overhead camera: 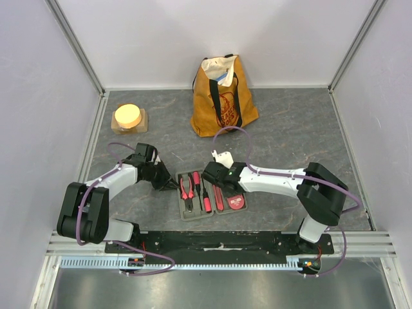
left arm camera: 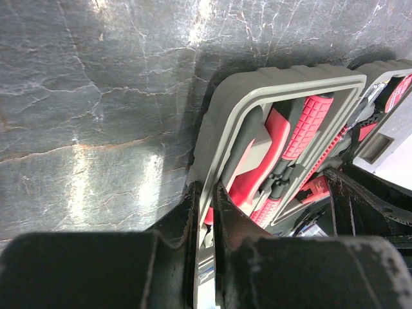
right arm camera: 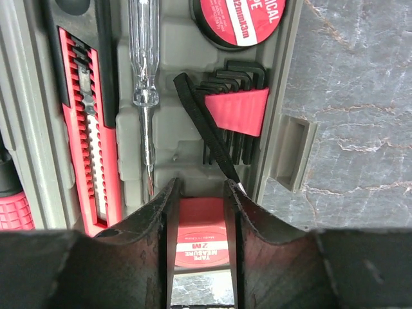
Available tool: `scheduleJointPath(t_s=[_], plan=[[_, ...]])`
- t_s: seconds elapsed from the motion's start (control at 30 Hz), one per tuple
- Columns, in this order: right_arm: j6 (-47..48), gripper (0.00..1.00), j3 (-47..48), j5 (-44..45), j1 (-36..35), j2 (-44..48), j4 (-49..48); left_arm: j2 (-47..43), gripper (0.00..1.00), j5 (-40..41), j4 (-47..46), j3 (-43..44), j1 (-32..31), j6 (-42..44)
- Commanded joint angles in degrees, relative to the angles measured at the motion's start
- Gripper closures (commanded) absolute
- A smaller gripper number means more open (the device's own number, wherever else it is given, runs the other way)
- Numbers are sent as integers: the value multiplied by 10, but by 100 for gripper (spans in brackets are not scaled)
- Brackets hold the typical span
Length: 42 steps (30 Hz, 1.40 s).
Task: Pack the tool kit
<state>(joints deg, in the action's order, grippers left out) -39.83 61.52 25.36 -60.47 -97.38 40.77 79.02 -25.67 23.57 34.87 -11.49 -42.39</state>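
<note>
The tool kit's grey case (overhead camera: pixel 182 212) lies open at the table's near middle, with red pliers (overhead camera: pixel 187 188) and a screwdriver (overhead camera: pixel 206 196) in its left half. My left gripper (left arm camera: pixel 205 187) is shut on the case's left rim (left arm camera: pixel 283 80), one finger outside the wall and one inside. My right gripper (right arm camera: pixel 200 183) hangs over the far end of the right half, its fingers opening on either side of the red tape measure (right arm camera: pixel 201 238). Next to it sit a utility knife (right arm camera: pixel 87 122), a clear-handled screwdriver (right arm camera: pixel 143 58), hex keys (right arm camera: pixel 238 109) and a tape roll (right arm camera: pixel 238 19).
A mustard-yellow tote bag (overhead camera: pixel 222 100) stands at the back centre. A round yellow-topped tan block (overhead camera: pixel 128 117) sits at the back left. Grey walls enclose the table on three sides.
</note>
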Motion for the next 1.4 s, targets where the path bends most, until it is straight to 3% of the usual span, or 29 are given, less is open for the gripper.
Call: scheduleJointPath(t_s=[0.0,0.17,0.3,0.63,1.37], plan=[[-10,58,45,27,1,26,26,23,92,70,-3,-15,3,-16],[12,46,107,59,0,31,57,22,91,64,-5,-13,2,-16],[27,41,86,57,-9,50,73,21,91,62,-5,-14,2,-16],[63,41,10,11,-42,61,45,27,91,57,-10,-16,2,-16],[121,39,-45,-10,-40,21,-46,44,91,58,-9,-17,2,-1]])
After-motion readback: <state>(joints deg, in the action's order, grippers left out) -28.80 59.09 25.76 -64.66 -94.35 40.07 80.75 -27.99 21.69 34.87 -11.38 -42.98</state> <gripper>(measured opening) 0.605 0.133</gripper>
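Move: The tape measure lies in the near end of the case's right half, at the right fingertips: its middle is about 2 cm back from them and 2 cm below. Ahead of it in the same tray are the hex keys, 3 cm ahead and 2 cm right of the hand, and the electrical tape, about 7 cm ahead and 1 cm right; the red cutter is 5 cm left and 1 cm ahead. From the left hand, the tape measure is some 19 cm right and 5 cm back. The right hand comes off the tape measure, springing up about 6 cm and some 2 cm forward and left as its fingers open wider, then swings back and right and sinks about 5 cm, coming down to the near end of the tray roughly 2 cm farther back than it began, turned some 15 degrees counter-clockwise with its spread fingertips close over the tape measure. The left hand stays almost in place and keeps the case's left wall pinched between its nearly shut fingers. ##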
